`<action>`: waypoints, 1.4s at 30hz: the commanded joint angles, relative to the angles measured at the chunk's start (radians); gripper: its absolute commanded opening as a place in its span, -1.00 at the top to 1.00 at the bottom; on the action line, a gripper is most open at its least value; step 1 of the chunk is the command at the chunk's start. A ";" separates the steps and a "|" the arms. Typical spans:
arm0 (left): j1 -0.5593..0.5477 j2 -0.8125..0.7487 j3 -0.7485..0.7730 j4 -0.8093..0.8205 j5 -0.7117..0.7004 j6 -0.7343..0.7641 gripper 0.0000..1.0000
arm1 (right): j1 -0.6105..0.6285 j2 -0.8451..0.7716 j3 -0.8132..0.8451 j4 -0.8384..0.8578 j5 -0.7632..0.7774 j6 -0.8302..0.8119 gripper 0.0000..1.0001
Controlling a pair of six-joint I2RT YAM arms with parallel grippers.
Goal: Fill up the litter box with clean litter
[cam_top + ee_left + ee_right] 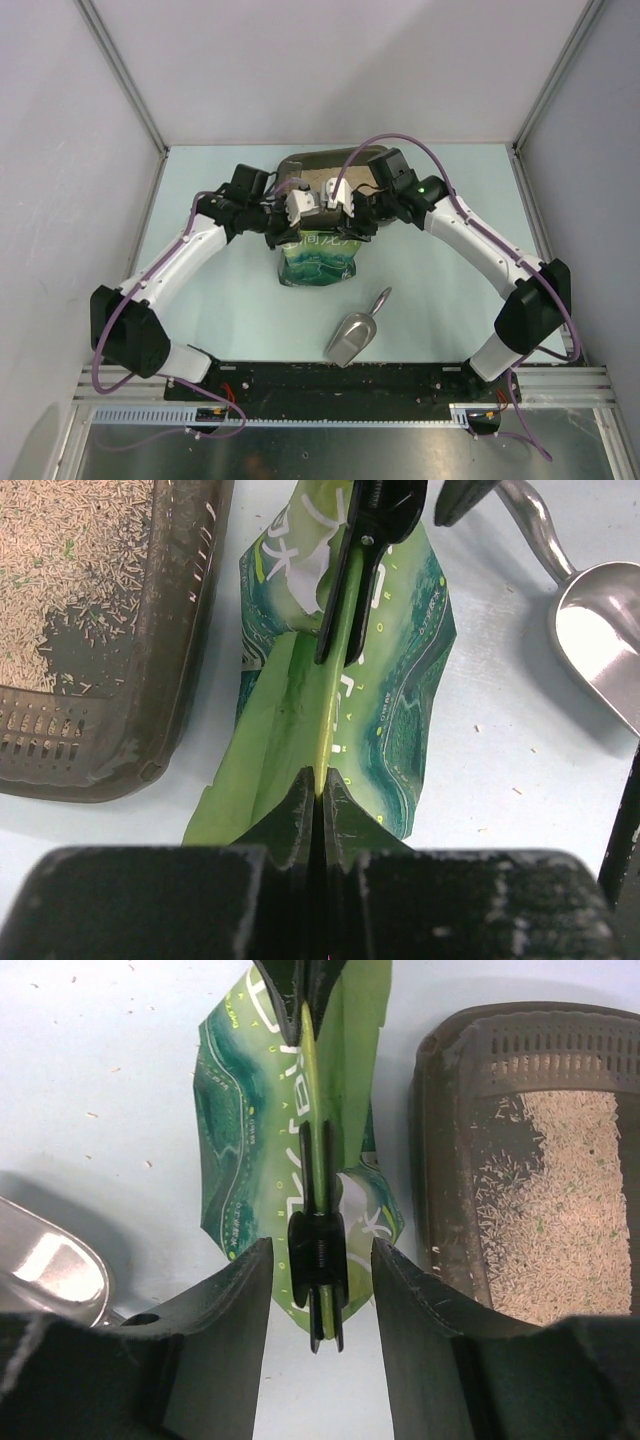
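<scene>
The dark brown litter box (300, 163) sits at the back middle, with pale beige clean litter (70, 560) covering part of its floor. A green printed bag (320, 258) stands just in front of it. The bag's top edge is sealed by a black clip (318, 1250). My left gripper (320, 780) is shut on that folded top edge (325, 720), opposite the clip (365, 550). My right gripper (321, 1245) is open and straddles the clip, with a gap on each side. The box (450, 1160) and its litter (560, 1210) lie behind it.
A silver metal scoop (355, 335) lies on the table in front of the bag, handle pointing away from me. It also shows in the wrist views, scoop (600, 630) and scoop (50, 1260). Stray granules dot the table (110, 1070). White walls enclose the workspace.
</scene>
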 commanded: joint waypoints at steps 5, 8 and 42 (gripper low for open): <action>0.003 0.027 0.046 0.016 0.076 -0.036 0.92 | 0.007 0.011 -0.011 0.060 0.045 -0.011 0.16; 0.001 0.040 0.052 0.017 0.080 -0.039 0.91 | 0.007 0.009 -0.013 0.065 0.045 -0.011 0.43; 0.072 0.089 0.301 0.017 -0.124 -0.488 -0.62 | -0.941 -0.140 -0.507 0.134 -0.256 0.865 0.98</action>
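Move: Just in front of the right hand's half-open fingers sits the black clip on the bag's rolled top, its middle about 3 cm to the left and 1 cm lower. The bag's middle is some 5 cm left, 2 cm back and 12 cm below; the litter box lies roughly 18 cm ahead, the scoop about 14 cm back and 4 cm right, both far below. From the left hand, already pinching the bag's edge, the clip is about 9 cm right, the bag's middle 7 cm right and 9 cm below. Easing forward a centimetre, the right hand pinches the clip's handle end shut between its fingers, lifts it off the bag and swings it about 28 cm right, first rising some 7 cm, then sinking well below its starting height while the wrist rolls clockwise by some 85 degrees. The left fingers meanwhile open, let go of the bag's edge, and that hand then draws up and forward. ##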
